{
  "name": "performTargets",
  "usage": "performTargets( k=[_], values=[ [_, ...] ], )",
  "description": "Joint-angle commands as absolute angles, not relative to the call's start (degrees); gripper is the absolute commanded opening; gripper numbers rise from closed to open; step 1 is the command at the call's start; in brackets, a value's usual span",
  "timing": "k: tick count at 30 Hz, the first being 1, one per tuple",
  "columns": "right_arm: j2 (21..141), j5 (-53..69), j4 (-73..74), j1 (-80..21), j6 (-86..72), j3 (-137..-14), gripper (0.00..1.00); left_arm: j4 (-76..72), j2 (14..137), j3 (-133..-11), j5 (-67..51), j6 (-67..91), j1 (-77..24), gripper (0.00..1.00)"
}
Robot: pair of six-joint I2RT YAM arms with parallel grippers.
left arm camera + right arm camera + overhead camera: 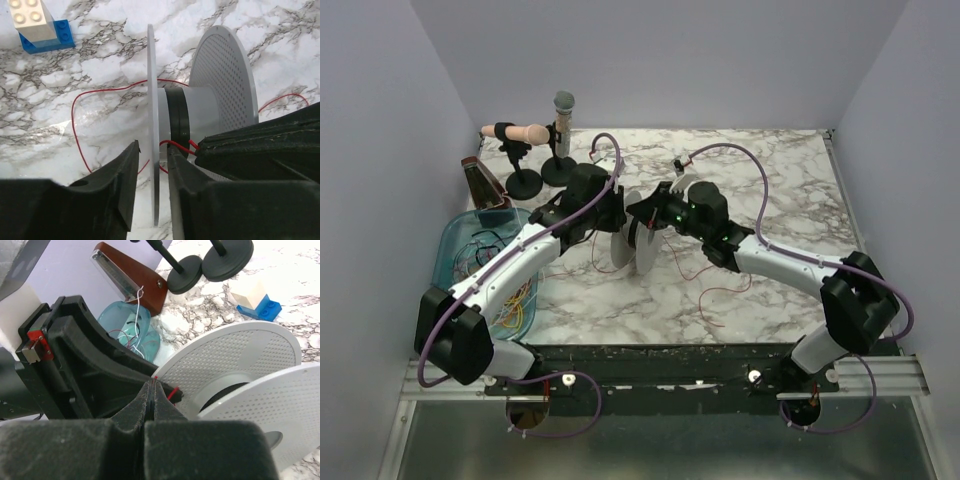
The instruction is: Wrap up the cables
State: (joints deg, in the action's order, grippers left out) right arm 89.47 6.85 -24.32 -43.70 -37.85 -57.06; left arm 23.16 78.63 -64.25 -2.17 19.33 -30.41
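A pale grey spool [638,246] stands on edge at the table's middle. Its hub [200,115] carries a black winding. A thin red cable [75,115] loops on the marble left of the spool and trails toward the front right [720,295]. My left gripper [152,147] straddles the spool's thin flange [151,75], with a small gap showing on each side; it sits left of the spool [612,215]. My right gripper [151,385] is shut on the red cable, whose end pokes out at the tips, next to the spool [235,355] and beside the left gripper [647,215].
A clear blue tray [455,245] at the left holds several loose yellow, orange and dark cables [515,300]. A brown wedge-shaped case [135,277] and two black round-based stands [558,170] are behind it. A blue and white brick [37,25] lies beyond the spool.
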Motion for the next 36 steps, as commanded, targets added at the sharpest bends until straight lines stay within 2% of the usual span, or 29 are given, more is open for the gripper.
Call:
performTargets(
  k=[1,2,15,18,25,32,36],
  values=[
    [91.7,9.8,-22.9,-42.3,-37.8,-57.0,0.01,22.1,77.5,-66.1,-2.1,19.3,-30.7,0.46],
    [91.7,10.2,-22.9,-41.8,-38.1,-56.7,0.01,22.6,77.2,-66.5,-3.2,18.8,-30.7,0.52],
    [89.3,20.8,-20.1,-39.3,-38.7,-55.9,0.01,24.5,74.2,-65.7,-13.8,14.9,-30.1,0.54],
    [90.0,22.3,-18.5,-39.4,-40.0,-56.9,0.01,24.1,73.7,-65.1,-17.5,12.9,-30.1,0.58],
    [91.5,13.9,-18.8,-39.3,-41.2,-58.5,0.01,19.5,74.3,-61.9,-16.2,9.3,-30.1,0.61],
    [93.0,11.5,-13.0,-39.3,-37.3,-64.0,0.01,14.2,76.7,-60.8,-11.4,5.2,-30.1,0.67],
    [93.2,8.4,-8.5,-39.3,-34.2,-67.4,0.01,12.8,77.7,-61.4,-11.3,4.0,-30.1,0.67]
  ],
)
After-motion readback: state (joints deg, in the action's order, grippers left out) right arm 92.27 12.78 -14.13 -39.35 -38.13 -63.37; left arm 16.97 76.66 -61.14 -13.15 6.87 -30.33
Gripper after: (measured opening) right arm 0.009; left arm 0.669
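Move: The spool stands on edge; its black-banded hub is about 4 cm right of the open left fingers, 1 cm ahead and 5 cm below them. From the closed right fingers, already holding the red cable end, the hub lies level, some 3 cm right and 7 cm down. The block is 10 cm ahead and 4 cm left of the left hand, and 13 cm below it. The loose cable curl on the table lies 11 cm back, 21 cm right and 17 cm below the right hand. The left fingers spread from about a quarter to two-thirds open astride the spool's left flange while the hand lifts some 3.5 cm, draws back and right, then sinks again with a little forward, turning about 15 degrees clockwise. The right hand keeps its pinch on the cable end, going forward and right, then back and down to about 2.5 cm lower, and finally forward again while rising slightly over the hub, ending about 2 cm forward of its start. ##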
